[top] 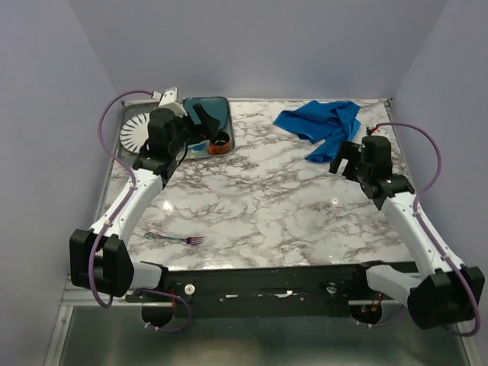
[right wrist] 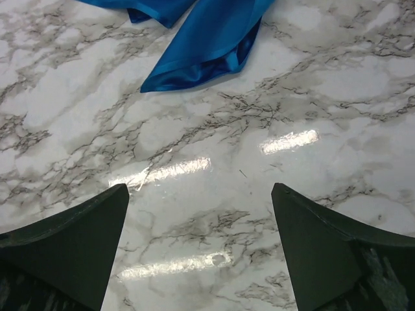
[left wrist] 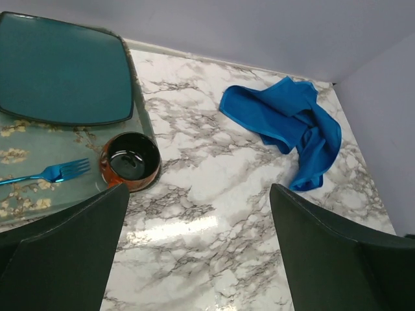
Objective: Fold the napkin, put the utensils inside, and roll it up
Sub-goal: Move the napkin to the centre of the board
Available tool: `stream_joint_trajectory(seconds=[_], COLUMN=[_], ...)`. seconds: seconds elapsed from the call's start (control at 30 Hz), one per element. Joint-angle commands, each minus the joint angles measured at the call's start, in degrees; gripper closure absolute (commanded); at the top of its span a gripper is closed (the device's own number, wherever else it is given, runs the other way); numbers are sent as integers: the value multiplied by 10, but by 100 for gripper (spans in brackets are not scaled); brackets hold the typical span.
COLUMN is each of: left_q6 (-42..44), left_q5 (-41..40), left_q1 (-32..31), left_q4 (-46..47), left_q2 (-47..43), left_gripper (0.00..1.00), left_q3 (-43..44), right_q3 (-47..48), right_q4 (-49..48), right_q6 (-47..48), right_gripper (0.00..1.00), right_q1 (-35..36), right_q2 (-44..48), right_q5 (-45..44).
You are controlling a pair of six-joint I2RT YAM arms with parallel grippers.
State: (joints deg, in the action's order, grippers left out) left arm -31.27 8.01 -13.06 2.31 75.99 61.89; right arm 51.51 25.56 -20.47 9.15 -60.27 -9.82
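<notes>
The napkin (top: 320, 126), a bright blue cloth, lies crumpled at the back right of the marble table; it also shows as the napkin (left wrist: 285, 123) and the napkin (right wrist: 201, 39). A slim fork (top: 175, 239) with purple tines lies near the front left edge, far from both grippers. My left gripper (top: 206, 126) hovers open over the back left, and in its wrist view the left gripper (left wrist: 198, 194) has only marble between its fingers. My right gripper (top: 341, 160) stands open just in front of the napkin; the right gripper (right wrist: 200, 191) holds nothing.
A dark teal plate (left wrist: 61, 71) rests on a flowered tray (left wrist: 26, 146) at the back left. A blue fork (left wrist: 48, 173) and a small orange-rimmed bowl (left wrist: 130, 161) are there too. A white slatted disc (top: 137, 131) lies beside them. Walls close in on three sides.
</notes>
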Motion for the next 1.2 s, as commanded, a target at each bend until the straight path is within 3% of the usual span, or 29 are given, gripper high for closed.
stream_joint_trajectory(seconds=[0.0, 0.2, 0.37, 0.53, 0.67, 0.77, 0.83, 0.87, 1.0, 1.17], left_q6=[31, 7, 4, -8, -36, -44, -53, -55, -57, -56], left_q5=[-26, -35, -42, -52, -53, -58, -62, -64, -71, -52], left_q1=[-42, -128, -178, -201, -215, -217, -218, -219, -219, -223], left_q4=[24, 28, 21, 9, 2, -11, -22, -35, -70, -108], left_q2=[17, 53, 72, 76, 88, 109, 127, 146, 209, 316], left_gripper=[1, 1, 1, 1, 3, 4, 4, 4, 1, 1], left_q3=[10, 3, -5, -14, -12, 6, 31, 41, 109, 183], right_q3=[42, 180, 217, 284, 300, 280, 254, 241, 150, -7], right_q4=[-33, -40, -124, -133, -79, -76, -66, -63, -46, -7], right_q6=[-47, -127, -195, -224, -259, -253, -234, -223, -127, -29], right_gripper=[0, 0, 0, 0, 26, 39, 84, 98, 99, 99], right_q1=[-1, -1, 1, 1, 3, 14, 15, 17, 30, 33], right_q2=[-108, -330, -434, -539, -550, -524, -505, -492, -395, -196], right_q5=[-6, 47, 63, 62, 27, 13, 28, 33, 71, 204])
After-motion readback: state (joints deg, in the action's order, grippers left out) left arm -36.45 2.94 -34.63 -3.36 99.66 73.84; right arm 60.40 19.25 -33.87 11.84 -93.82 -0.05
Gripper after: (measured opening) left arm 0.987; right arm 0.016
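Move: The blue napkin's middle lies about 24 cm ahead of my right hand, 6 cm to its left and 15 cm below; its near flap is some 17 cm ahead and 6 cm left, equally low. From my left hand the napkin's middle is roughly 17 cm ahead, 35 cm right and 23 cm down. Nearer that hand, the brown cup stands about 10 cm ahead and 1 cm right, with the teal dish some 20 cm ahead and 1 cm left, both about 21 cm below. I reach my right hand, wide open, forward and down about 17 and 15 cm, slightly left, onto the napkin's near flap, pinch it shut, then drag it some 11 cm straight back, rising about 3 cm. Meanwhile my open left hand swings about 17 cm right, away from the cup and towards the napkin, sinking 11 cm as its fingers tip down. ##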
